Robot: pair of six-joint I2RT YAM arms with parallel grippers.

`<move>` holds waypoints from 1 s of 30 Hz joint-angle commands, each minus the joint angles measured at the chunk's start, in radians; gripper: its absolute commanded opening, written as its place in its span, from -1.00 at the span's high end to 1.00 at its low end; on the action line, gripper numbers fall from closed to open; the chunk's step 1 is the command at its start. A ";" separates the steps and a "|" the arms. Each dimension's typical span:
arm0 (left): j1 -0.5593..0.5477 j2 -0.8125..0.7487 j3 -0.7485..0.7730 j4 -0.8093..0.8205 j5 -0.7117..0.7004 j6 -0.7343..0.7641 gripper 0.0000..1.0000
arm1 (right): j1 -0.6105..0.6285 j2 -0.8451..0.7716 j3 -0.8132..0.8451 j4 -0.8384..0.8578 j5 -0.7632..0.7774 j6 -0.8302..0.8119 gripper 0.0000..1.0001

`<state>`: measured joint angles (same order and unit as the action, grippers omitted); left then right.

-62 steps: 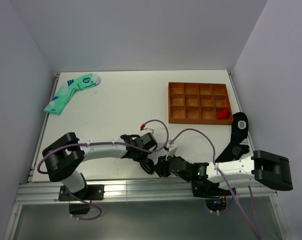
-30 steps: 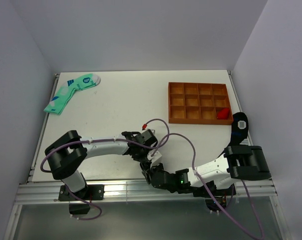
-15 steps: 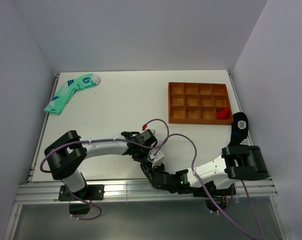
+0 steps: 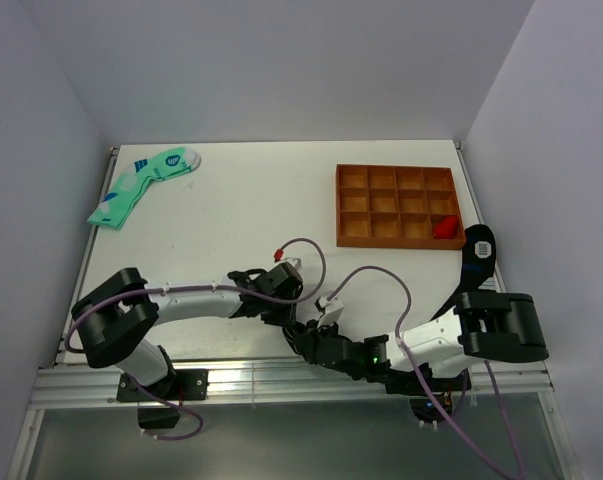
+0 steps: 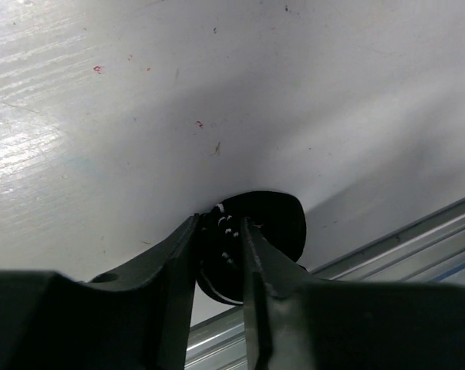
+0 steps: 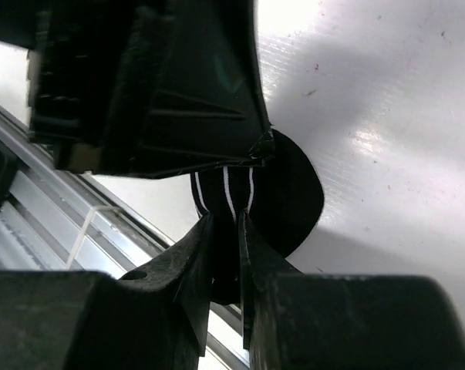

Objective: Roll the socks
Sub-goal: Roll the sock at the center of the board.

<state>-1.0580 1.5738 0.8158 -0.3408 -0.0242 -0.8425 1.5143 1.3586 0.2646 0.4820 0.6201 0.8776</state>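
Note:
A black sock (image 5: 277,222) with thin white stripes is bunched into a small roll at the table's near edge. My left gripper (image 5: 219,225) is partly open around one side of the roll, whose striped knit fills the gap between the fingers. From the opposite side my right gripper (image 6: 224,225) is shut on the striped part (image 6: 230,189). In the top view the left gripper (image 4: 284,306) and right gripper (image 4: 306,336) meet tip to tip, hiding the roll. A second black sock (image 4: 478,250) lies at the table's right edge.
A mint-green pair of socks (image 4: 141,185) lies at the far left. An orange compartment tray (image 4: 398,169) sits at the far right with a red piece (image 4: 444,228) in one cell. The metal rail (image 4: 231,375) of the table's near edge runs just below both grippers.
The right gripper's jaws have narrowed onto the roll. The left gripper has barely moved. The roll stays by the near edge.

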 commanded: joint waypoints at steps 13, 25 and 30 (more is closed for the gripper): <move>-0.003 -0.184 -0.174 0.026 -0.157 -0.158 0.11 | -0.180 -0.016 -0.107 -0.091 -0.207 0.077 0.63; -0.002 -0.348 -0.283 0.179 -0.210 -0.138 -0.04 | -0.276 0.039 -0.117 -0.046 -0.376 0.069 0.66; -0.002 -0.377 -0.323 0.247 -0.221 -0.136 -0.07 | -0.302 0.036 -0.123 -0.048 -0.440 0.061 0.66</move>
<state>-1.0580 1.2255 0.5175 -0.1627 -0.2096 -1.0012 1.2396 1.3525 0.1997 0.6163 0.2096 0.9760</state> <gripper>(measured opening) 0.531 0.203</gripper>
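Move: The striped black sock is bunched between both hands near the board's edge. Its middle lies about 3 cm back and 2 cm right of the left hand, 1 cm lower; from the right hand it is about 2 cm ahead and 2 cm left, 1 cm lower. The metal rail along that edge runs roughly 12 cm straight back from the left hand and 8 cm straight back from the right. Leftward and then also up, the left hand draws off the sock by some 4 cm, fingers opening from their grip and the wrist twisting about 20 degrees, mostly counter-clockwise. Meanwhile the right hand keeps the sock pinched in its closed fingers, eases forward a centimetre or so and tips its fingers steeper down. ##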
